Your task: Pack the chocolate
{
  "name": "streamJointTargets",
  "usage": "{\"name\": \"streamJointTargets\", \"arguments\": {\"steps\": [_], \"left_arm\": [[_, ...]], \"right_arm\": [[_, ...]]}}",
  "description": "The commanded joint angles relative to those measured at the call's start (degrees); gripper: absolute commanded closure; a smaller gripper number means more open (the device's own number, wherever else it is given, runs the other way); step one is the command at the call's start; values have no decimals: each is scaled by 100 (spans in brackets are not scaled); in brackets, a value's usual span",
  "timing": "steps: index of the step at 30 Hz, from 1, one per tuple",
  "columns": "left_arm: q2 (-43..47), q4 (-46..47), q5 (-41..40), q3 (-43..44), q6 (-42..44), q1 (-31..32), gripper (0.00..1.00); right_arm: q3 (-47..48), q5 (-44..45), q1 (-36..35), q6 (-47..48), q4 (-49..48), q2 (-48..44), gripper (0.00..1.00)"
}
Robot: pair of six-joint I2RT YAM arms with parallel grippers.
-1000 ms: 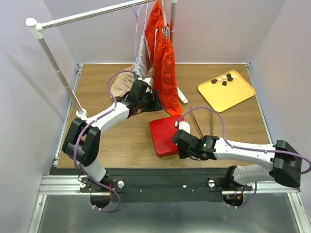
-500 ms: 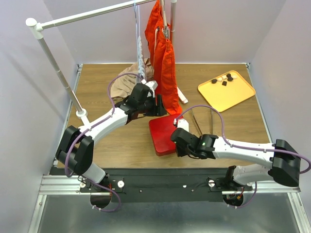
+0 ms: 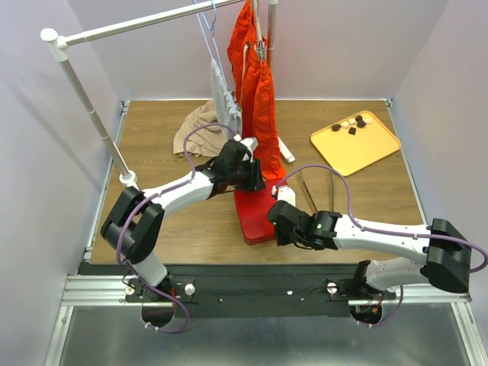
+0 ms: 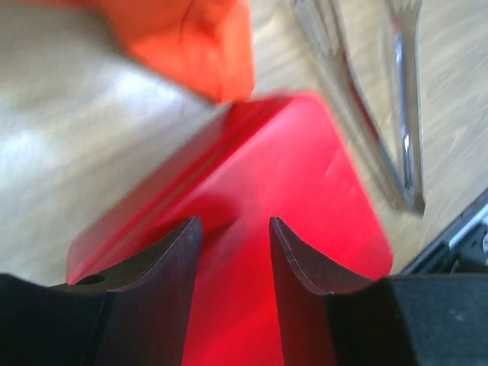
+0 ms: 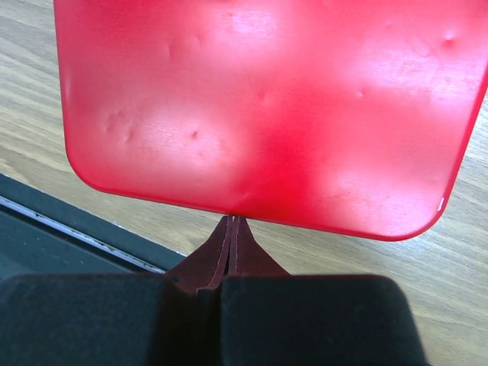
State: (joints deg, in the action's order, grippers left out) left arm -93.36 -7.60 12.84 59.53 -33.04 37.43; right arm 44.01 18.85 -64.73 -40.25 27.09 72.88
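Observation:
The chocolate [image 3: 352,126], a few dark lumps and a cream one, lies on the yellow-orange tray [image 3: 366,149] at the back right, far from both arms. A red box [image 3: 255,215] lies flat near the table's middle. My right gripper [image 3: 277,221] is shut, its tips pinching the box's near rim [image 5: 232,219], with the dimpled red face [image 5: 267,99] filling the right wrist view. My left gripper [image 3: 255,183] hovers at the box's far edge. Its jaws [image 4: 234,221] stand apart over the red surface [image 4: 305,191], nothing between them.
Orange garments [image 3: 259,107] [image 4: 191,38] hang from the rack right behind the left gripper. Metal tongs [image 3: 313,191] [image 4: 404,152] lie right of the box. A beige cloth [image 3: 194,126] is heaped at the back, and the rack's pole [image 3: 91,114] stands at the left.
The left arm swung right from the hanging clothes to the red box, its jaws narrowing. The box has stayed flat on the table. The right gripper stayed shut in place.

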Motion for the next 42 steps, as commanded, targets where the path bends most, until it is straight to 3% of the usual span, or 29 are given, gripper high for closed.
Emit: {"name": "streamJointTargets", "arguments": {"steps": [1,5,9,14,18,25,38,42], "left_arm": [[-438,-574,-835,409,236,203,49],[10,-971,-924,823,254,344,49],[388,-1042,-933,684,61,344,49],[-49,-472,-757,26,-71,344,49],[-709,-760,-1063,348,43,388,49],[256,-1305,-1749,920,61,493,49],[371,-1376,-1644,710,8,502,49],[363,-1367,-1645,701,-1,493,49]], "right_arm": [[134,250,-31,0,-134,33,98],[82,268,-31,-36,-143,-55,98],[55,259,-31,-44,-143,-37,98],[29,216,-22,-79,-151,-28,98],[11,189,-22,-62,-169,-11,98],[-6,233,-31,-97,-169,-151,98],[732,828,-22,254,445,-916,96],[785,884,512,439,490,-609,96]]}}
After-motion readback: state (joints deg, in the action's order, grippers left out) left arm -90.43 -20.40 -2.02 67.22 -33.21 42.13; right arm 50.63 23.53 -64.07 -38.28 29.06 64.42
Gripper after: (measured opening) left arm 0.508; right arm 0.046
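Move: The red lid, lying over the chocolate box, has its middle about 6 cm back and 2 cm to the right of the left hand, some 2 cm below its fingertips. From there the orange cloth's lower tip is around 4 cm ahead and 4 cm right, and the steel tongs some 17 cm to the right, level with it. From the right hand, at the lid's near edge, the lid's middle is about 8 cm ahead and 3 cm left, barely lower. The closed right fingertips keep resting at the lid's near edge for most of the time, then lift off about 8 cm straight up, easing forward at the end. Meanwhile the left hand, half open, bobs over the lid's far part: up some 3 cm from the lid, quickly back down as far, then up about 4 cm and nearly still, its wrist rolled some 10 degrees. ##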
